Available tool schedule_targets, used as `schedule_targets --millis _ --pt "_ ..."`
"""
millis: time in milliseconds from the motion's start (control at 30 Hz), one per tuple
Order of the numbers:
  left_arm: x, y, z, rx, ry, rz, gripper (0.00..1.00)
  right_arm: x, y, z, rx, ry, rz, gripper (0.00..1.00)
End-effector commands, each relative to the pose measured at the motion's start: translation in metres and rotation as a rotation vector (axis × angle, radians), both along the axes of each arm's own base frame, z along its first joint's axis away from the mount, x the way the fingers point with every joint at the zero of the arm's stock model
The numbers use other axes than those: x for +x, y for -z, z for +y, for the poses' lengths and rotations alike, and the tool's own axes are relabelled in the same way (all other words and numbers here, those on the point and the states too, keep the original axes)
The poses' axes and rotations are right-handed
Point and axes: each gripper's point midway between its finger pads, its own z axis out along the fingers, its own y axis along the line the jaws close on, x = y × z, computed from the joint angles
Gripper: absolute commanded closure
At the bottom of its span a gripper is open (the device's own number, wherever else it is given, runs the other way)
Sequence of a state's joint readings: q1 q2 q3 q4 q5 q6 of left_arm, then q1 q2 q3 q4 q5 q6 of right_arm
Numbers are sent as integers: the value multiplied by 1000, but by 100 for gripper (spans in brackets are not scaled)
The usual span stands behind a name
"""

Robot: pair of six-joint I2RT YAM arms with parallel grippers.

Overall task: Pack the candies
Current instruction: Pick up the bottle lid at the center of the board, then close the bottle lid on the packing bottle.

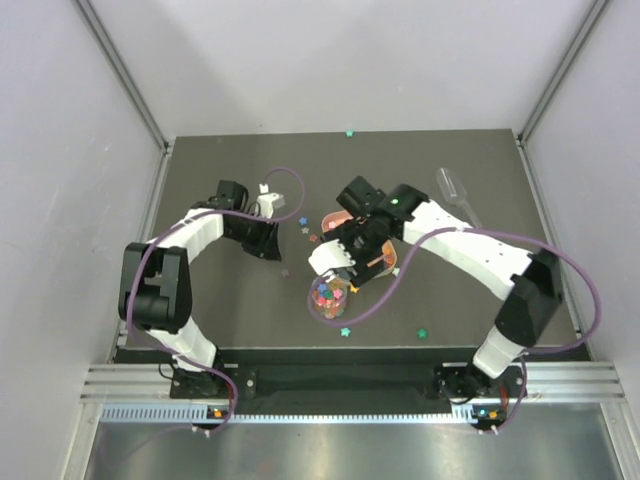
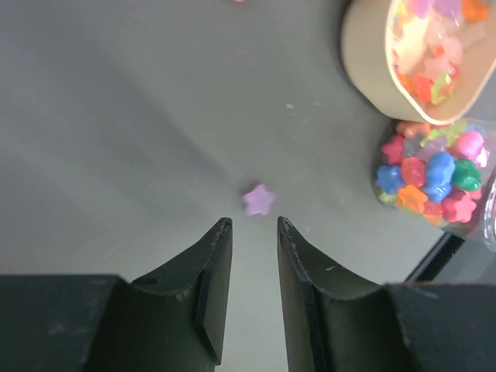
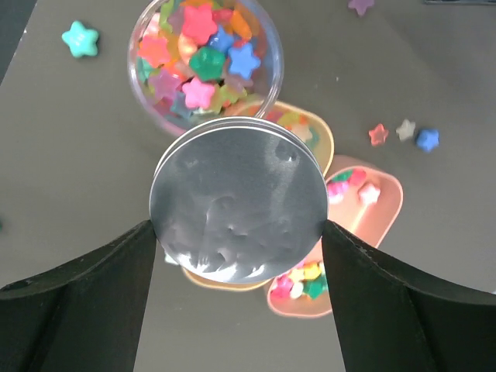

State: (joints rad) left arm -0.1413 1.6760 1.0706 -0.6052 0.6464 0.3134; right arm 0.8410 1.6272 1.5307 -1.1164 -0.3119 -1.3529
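Observation:
The candies are tiny bright stars. Many fill the clear round jar (image 1: 328, 298) (image 3: 205, 62) (image 2: 434, 178), which stands open. Just above and beside the jar, my right gripper (image 1: 336, 262) (image 3: 239, 225) is shut on a round silver lid (image 3: 239, 198), held by its edge. More candies lie in two shallow trays, one orange (image 3: 384, 201) and one beige (image 3: 319, 138) (image 2: 372, 70). A loose purple candy (image 2: 258, 199) (image 1: 286, 271) lies on the table just ahead of my left gripper (image 2: 254, 225) (image 1: 268, 248). That gripper is open with nothing between its fingers.
Loose candies lie scattered on the dark table: a teal one (image 3: 80, 39) by the jar, three small ones (image 3: 405, 129) near the trays, a green one (image 1: 344, 331) (image 1: 421, 332) at the front and one (image 1: 349, 132) at the back edge. A clear scoop (image 1: 455, 190) lies at the back right.

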Motion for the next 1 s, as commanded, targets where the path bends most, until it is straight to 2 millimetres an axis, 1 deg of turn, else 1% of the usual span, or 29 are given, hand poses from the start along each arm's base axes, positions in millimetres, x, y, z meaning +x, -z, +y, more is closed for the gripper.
schedule_targets --millis 0,33,100,133,200,267,367,467,500,600,700,833,967 --pt "14 -21 23 -8 -79 -95 65 -5 -10 24 -13 -108 47 32" --pt "19 -24 30 -10 -109 -106 65 -5 -8 26 -22 -120 56 32" --pt "20 -29 36 -16 -132 -116 65 -5 -4 29 -43 -145 73 32" --pt "21 -31 40 -20 -143 -122 65 -9 -3 32 -43 -160 79 32" --pt "18 -35 41 -24 -146 -136 65 -14 1 35 -50 -190 86 32" --pt "17 -37 42 -17 -146 -153 65 -24 6 36 -61 -219 106 31" --pt "14 -34 43 -9 -146 -158 65 -37 11 37 -63 -244 142 31" --pt "10 -30 42 -18 -146 -147 65 -45 13 41 -53 -268 153 30" --pt "11 -29 49 -18 -170 -143 65 -46 15 42 -52 -274 152 30" --pt "12 -27 48 -25 -168 -136 65 -50 17 48 -50 -292 148 30" --pt "16 -29 47 -32 -165 -134 65 -54 24 51 -62 -292 162 29" --pt "18 -32 46 -41 -163 -140 65 -52 30 56 -61 -285 163 29" --pt "16 -29 44 -52 -167 -128 65 -50 36 58 -71 -284 170 28"
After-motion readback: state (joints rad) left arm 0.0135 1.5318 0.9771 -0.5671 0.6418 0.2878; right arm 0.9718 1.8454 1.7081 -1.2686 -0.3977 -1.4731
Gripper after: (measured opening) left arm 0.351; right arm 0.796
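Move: The candy-filled bottle that the held lid is being taken to has its middle about 4 cm back, 5 cm left and 10 cm below the right hand. From this hand, the beige candy box is some 6 cm ahead, 1 cm right and 14 cm down; the teal star lies about 9 cm back, 2 cm left and 16 cm down. From the left hand the bottle is roughly 11 cm back, 14 cm right, about level. Still pinching the bottle lid by its rim, the right hand carries it over the bottle's mouth: first left, then mostly back, about 6 cm in all, while sinking some 3 cm and turning about 15 degrees counter-clockwise. Its grip stays unchanged. The empty left hand draws about 5 cm left and slightly up, away from the bottle. ##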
